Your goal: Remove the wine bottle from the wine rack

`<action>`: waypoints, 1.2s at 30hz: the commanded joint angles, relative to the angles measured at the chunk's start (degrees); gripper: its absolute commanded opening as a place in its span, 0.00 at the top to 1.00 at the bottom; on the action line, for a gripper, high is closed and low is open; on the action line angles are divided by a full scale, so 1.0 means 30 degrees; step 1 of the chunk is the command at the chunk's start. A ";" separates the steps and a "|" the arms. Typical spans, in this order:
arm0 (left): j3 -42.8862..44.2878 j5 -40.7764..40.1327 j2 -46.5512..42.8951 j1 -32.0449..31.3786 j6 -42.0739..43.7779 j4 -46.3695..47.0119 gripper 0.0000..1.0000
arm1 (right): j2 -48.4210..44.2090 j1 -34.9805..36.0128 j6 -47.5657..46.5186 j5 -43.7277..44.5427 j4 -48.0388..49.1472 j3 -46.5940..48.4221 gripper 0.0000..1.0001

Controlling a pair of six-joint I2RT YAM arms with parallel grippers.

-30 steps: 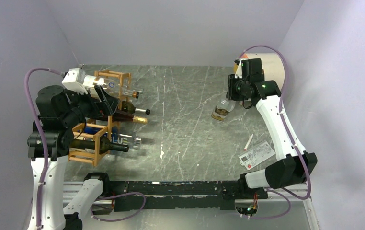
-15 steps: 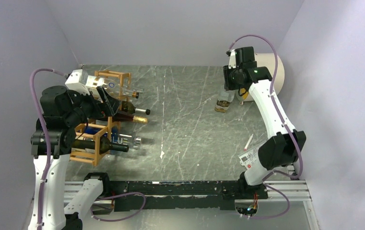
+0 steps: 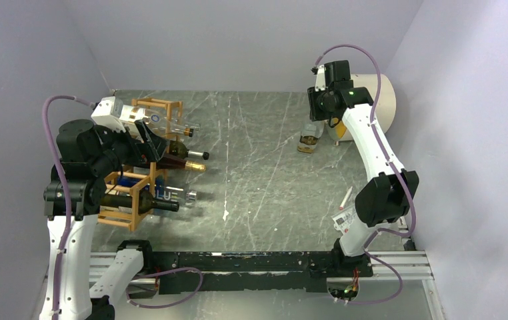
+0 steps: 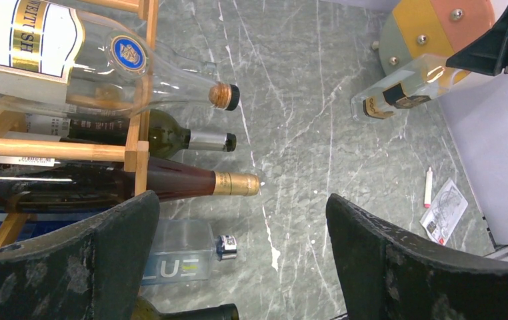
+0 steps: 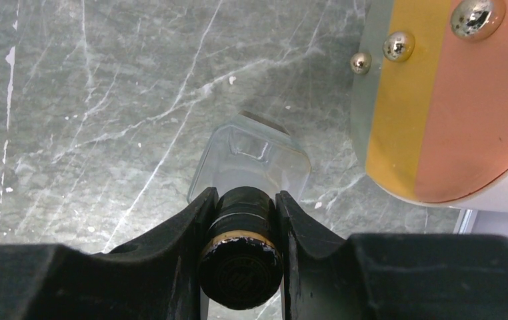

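The wine rack point(image 3: 161, 103) of light-brown wooden bars stands at the table's left and holds several lying bottles; its bars also show in the left wrist view point(image 4: 58, 148). My left gripper point(image 3: 147, 143) is open and empty, just above the rack's front, with the bottle necks below it point(image 4: 241, 200). My right gripper point(image 3: 316, 125) is shut on the black cap point(image 5: 241, 233) of a clear square bottle point(image 3: 309, 141), held upright at the back right, far from the rack. The bottle's clear body point(image 5: 251, 160) hangs below the fingers. I cannot tell whether it touches the table.
A big round drum point(image 3: 379, 100) with a yellow and pink face point(image 5: 451, 100) lies right beside the held bottle. A clear "BLUE" bottle point(image 4: 171, 257) lies in the rack. A card point(image 3: 358, 215) and pen point(image 3: 346, 197) lie at the right.
My right arm has carried the clear bottle toward the back and turned it from tilted to upright. The left arm has hardly moved.
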 commanded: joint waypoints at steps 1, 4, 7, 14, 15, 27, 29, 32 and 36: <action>-0.0093 0.0471 -0.0162 0.0193 0.0004 0.0541 0.02 | 0.0186 -0.0264 0.0039 0.0159 0.1526 0.0795 0.93; -0.0197 0.0460 -0.0219 0.0193 -0.0052 0.0564 0.02 | 0.0291 -0.0273 0.0235 0.0334 0.1547 0.0773 0.74; -0.0316 0.0542 -0.0171 0.0193 -0.0108 0.0578 0.02 | 0.0397 -0.0256 0.0439 0.0278 0.1515 0.0834 0.59; -0.0474 0.0688 -0.0099 0.0193 -0.0242 0.0738 0.02 | 0.0298 -0.0252 0.0787 0.1106 0.1159 0.1212 0.36; -0.0503 0.0707 -0.0056 0.0189 -0.0232 0.0765 0.02 | 0.0211 -0.0257 0.0828 0.1173 0.1150 0.1294 0.34; -0.0309 0.0794 0.0387 0.0193 -0.0478 0.0587 0.02 | -0.1626 0.0905 0.1818 0.1617 0.0126 0.3400 0.14; -0.0301 0.0768 0.0318 0.0193 -0.0593 0.0582 0.02 | -0.2039 0.1884 0.2218 0.1617 0.0268 0.3614 0.09; -0.0331 0.0585 0.0170 0.0193 -0.0670 0.0503 0.02 | -0.2339 0.4297 0.2762 0.2109 0.0515 0.3942 0.08; 0.0029 -0.0130 0.0169 0.0193 -0.0280 -0.0052 0.02 | -0.2698 0.7788 0.4556 0.0866 0.1879 0.3099 0.07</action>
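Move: The wine bottle already stands upright on the table, still gripped by its neck in the right hand; its middle is about 11 cm below that hand, with no real offset ahead or sideways. The cream drum's middle is some 18 cm to the right of the hand, 5 cm farther out and 14 cm lower. The marker lies roughly 14 cm right, 18 cm back and 25 cm below. From the left hand, the bottle is about 47 cm right, 17 cm ahead and 20 cm lower. The standing bottle is let go: the right fingers open from the neck to nearly full width while the hand eases about 2 cm forward. Then the hand pulls up, ever faster, some 13 cm, and swings about 10 cm left and 5 cm back, away from the drum and towards the rack side, fingers tipping up nearly 20 degrees. ##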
